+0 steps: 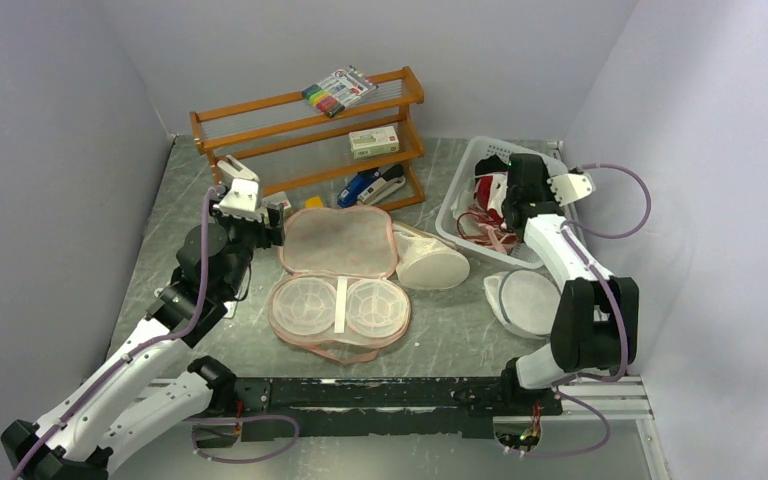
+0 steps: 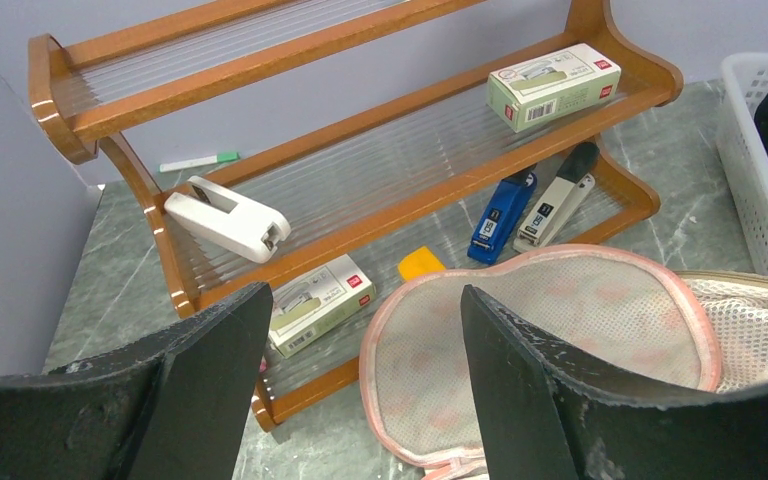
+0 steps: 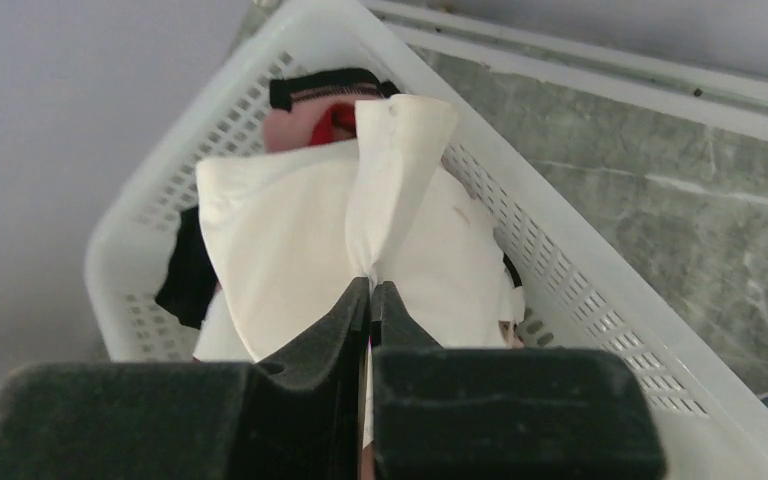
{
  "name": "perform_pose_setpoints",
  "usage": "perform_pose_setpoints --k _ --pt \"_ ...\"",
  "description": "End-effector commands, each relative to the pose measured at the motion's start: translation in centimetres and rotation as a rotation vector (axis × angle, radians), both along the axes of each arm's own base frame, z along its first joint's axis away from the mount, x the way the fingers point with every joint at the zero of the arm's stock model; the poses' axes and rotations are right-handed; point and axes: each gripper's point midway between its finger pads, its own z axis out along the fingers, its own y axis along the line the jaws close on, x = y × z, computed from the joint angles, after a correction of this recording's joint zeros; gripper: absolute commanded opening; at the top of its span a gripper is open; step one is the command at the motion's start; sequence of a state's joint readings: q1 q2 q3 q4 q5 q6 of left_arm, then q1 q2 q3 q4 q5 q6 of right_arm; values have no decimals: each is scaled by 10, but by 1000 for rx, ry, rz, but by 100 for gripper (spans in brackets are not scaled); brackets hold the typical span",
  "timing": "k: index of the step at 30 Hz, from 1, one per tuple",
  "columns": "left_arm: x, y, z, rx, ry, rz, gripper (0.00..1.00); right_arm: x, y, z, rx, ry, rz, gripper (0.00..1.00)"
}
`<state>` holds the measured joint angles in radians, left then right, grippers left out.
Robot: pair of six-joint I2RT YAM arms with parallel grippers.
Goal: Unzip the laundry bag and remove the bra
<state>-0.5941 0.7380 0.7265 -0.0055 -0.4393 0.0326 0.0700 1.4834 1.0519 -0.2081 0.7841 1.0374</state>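
The laundry bag lies unzipped and spread flat mid-table, its peach-edged lid toward the rack and the half with two clear domes nearer the arms. The left wrist view shows the lid's pale mesh lining. My left gripper hovers open over the lid's left end, holding nothing. My right gripper is over the white basket, shut on a fold of the white bra, which hangs over the red and black garments inside.
A wooden rack at the back holds a marker pack, a small box and staplers. A cream cone-shaped object lies right of the bag. A round white mesh item sits by the right arm.
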Motion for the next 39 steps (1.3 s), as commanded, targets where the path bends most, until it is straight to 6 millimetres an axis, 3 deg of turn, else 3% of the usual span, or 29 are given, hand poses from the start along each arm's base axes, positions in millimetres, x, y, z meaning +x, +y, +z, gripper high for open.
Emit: perform_pose_setpoints --k 1,5,9,13,18,22,26,31,35,39 --pt "0 -1 15 -27 -27 -12 80 -5 10 -33 51 90 48 0" --pt "1 -2 14 -24 -23 -14 80 -8 22 -67 79 204 118 0" --pt "2 -3 13 -24 -20 -14 80 8 46 -103 103 319 295 0" --pt "3 -4 12 -19 -13 -19 80 21 66 -107 47 379 410 0" --pt "3 -4 11 -17 -9 -18 80 24 81 -83 -44 350 456 1" --pt "3 -4 11 -18 -10 -17 80 13 69 -60 -86 340 403 25" --pt "4 -6 10 -17 -6 -23 80 -2 55 -25 -141 288 359 54" --pt "5 -10 8 -16 3 -38 79 -10 65 27 -201 141 480 78" --pt "6 -12 4 -10 15 -45 80 -9 102 62 -232 19 736 88" --pt "8 -12 2 -4 25 -41 80 -11 179 69 -223 -55 1164 92"
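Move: The right hand holds the white bra over the laundry basket, near its right side; the basket's middle lies about 7 cm to the left, 3 cm back and 13 cm below. In the basket, the black garment sits some 9 cm left and 5 cm ahead of the hand, and the pink strappy garment about 10 cm left and 9 cm back. From the idle left hand, the basket is roughly 49 cm right, 10 cm ahead and well below. Down and to the left, the right hand lowers the pinched bra about 11 cm into the basket, tipping the fingers some 20 degrees further down. The fingers then spread wide and let go of it, and the hand pulls up about 18 cm above the basket, levelling the tip out again, swinging counter-clockwise to about 40 degrees and going a little farther left. ##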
